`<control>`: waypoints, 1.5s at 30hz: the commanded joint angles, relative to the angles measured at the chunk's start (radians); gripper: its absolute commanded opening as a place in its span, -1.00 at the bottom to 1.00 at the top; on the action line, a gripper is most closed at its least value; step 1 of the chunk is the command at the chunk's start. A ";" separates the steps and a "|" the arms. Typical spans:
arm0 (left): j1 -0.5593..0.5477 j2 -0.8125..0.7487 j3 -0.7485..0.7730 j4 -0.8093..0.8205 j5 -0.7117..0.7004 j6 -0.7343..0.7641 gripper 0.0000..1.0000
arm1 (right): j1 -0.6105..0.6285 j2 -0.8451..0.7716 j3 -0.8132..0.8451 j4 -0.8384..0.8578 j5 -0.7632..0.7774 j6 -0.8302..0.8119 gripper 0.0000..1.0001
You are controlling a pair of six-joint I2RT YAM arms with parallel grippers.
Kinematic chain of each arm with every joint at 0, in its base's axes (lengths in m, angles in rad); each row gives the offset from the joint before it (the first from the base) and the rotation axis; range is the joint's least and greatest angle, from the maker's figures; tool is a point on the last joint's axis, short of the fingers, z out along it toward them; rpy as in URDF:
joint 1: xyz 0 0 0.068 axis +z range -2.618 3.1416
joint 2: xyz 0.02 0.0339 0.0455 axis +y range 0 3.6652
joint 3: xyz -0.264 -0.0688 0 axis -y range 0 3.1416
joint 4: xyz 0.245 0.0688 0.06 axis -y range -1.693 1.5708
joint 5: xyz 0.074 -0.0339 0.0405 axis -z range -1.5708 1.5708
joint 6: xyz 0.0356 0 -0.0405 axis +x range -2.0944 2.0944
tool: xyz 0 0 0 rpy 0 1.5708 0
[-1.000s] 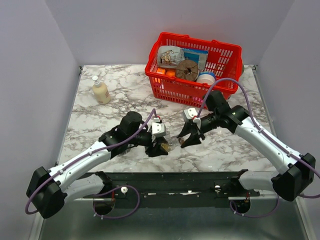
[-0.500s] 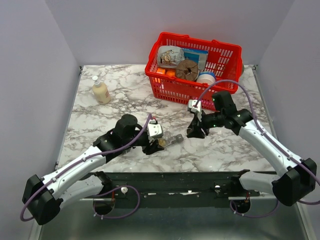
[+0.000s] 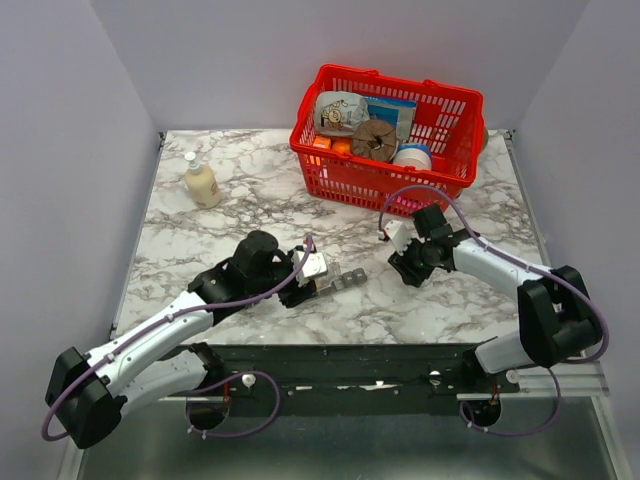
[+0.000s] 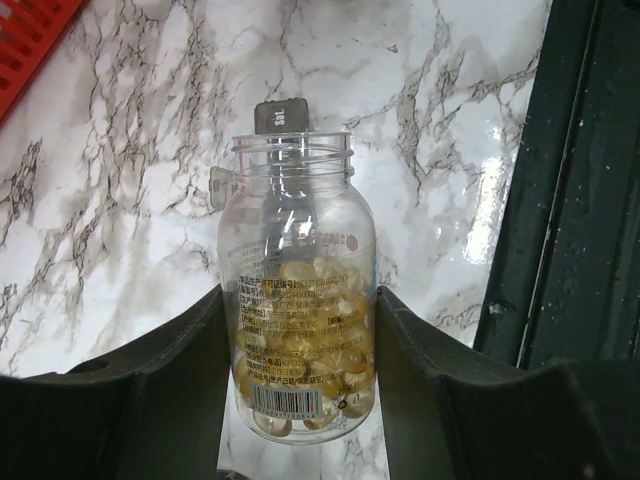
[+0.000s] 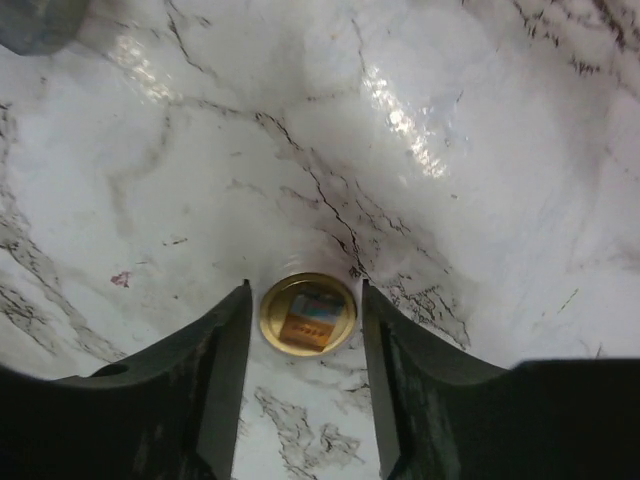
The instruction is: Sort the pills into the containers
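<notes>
My left gripper (image 4: 300,292) (image 3: 325,285) is shut on a small clear bottle (image 4: 298,250) (image 3: 346,277). It is tilted mouth end up, its uncapped mouth pointing away from the wrist. The pills (image 4: 312,340), amber and glossy, fill its lower half. One of the containers, a narrow dark grey strip (image 4: 283,114), lies on the marble under the bottle, one end showing past the mouth. My right gripper (image 5: 305,290) (image 3: 408,268) points down at the table and is open. A round gold cap (image 5: 308,313) lies on the marble between its fingers, with a gap on each side.
A red mesh basket (image 3: 372,190) of groceries stands at the back right. At the back left is a cream pump bottle (image 3: 202,183). The dark mounting rail (image 3: 350,362) (image 4: 580,200) runs along the table's near edge. A grey-blue object (image 5: 35,20) shows at the right wrist view's top-left corner.
My right gripper drew away from the bottle to the right with the cap, came down to the marble and opened off it. The left gripper kept its hold and shifted slightly.
</notes>
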 commanded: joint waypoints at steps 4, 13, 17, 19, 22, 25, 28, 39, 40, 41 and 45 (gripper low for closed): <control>-0.008 0.006 -0.017 -0.014 -0.047 0.045 -1.00 | -0.020 0.018 -0.002 0.046 0.028 0.007 0.27; -0.001 -0.147 -0.050 0.110 -0.025 -0.068 -1.00 | -0.034 -0.075 0.018 -0.011 -0.093 -0.026 0.77; 0.044 -0.248 -0.037 0.335 0.031 -0.269 -1.00 | -0.043 -0.161 0.028 -0.043 -0.170 -0.077 0.89; 0.082 -0.279 -0.027 0.505 0.043 -0.431 -1.00 | -0.062 -0.192 0.024 -0.046 -0.210 -0.092 0.89; 0.180 -0.288 -0.001 0.741 0.052 -0.691 -1.00 | -0.088 -0.244 0.015 -0.045 -0.237 -0.100 0.89; 0.313 -0.268 0.017 1.029 0.049 -0.939 -1.00 | -0.111 -0.263 0.012 -0.045 -0.253 -0.096 0.90; 0.441 -0.181 0.029 1.428 0.029 -1.355 -1.00 | -0.122 -0.269 0.013 -0.046 -0.265 -0.092 0.90; 0.420 0.028 0.259 1.981 0.098 -1.816 -1.00 | -0.138 -0.266 0.022 -0.054 -0.282 -0.085 0.90; 0.376 0.020 0.302 1.971 0.156 -1.705 -1.00 | -0.138 -0.266 0.021 -0.055 -0.279 -0.083 0.90; 0.327 0.005 0.345 1.927 0.213 -1.661 -1.00 | -0.138 -0.269 0.018 -0.052 -0.280 -0.086 0.90; 0.354 -0.095 0.316 1.457 0.433 -1.315 -1.00 | -0.142 -0.252 0.032 -0.057 -0.288 -0.083 0.90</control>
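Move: The left hand holds the pill jar above the pill organizer, whose middle is about 5 cm ahead, 4 cm right and 13 cm below; the round canister is some 16 cm left, 4 cm ahead. The jar's cap lies between the right hand's loosened fingertips, roughly 1 cm below its hand point; from there the organizer is about 20 cm left and 2 cm back, the red basket some 30 cm ahead and 5 cm left. Left hand lifts the gripped jar 40 cm, rolling it mouth-up; right opens wide and rises 8 cm off the cap. ##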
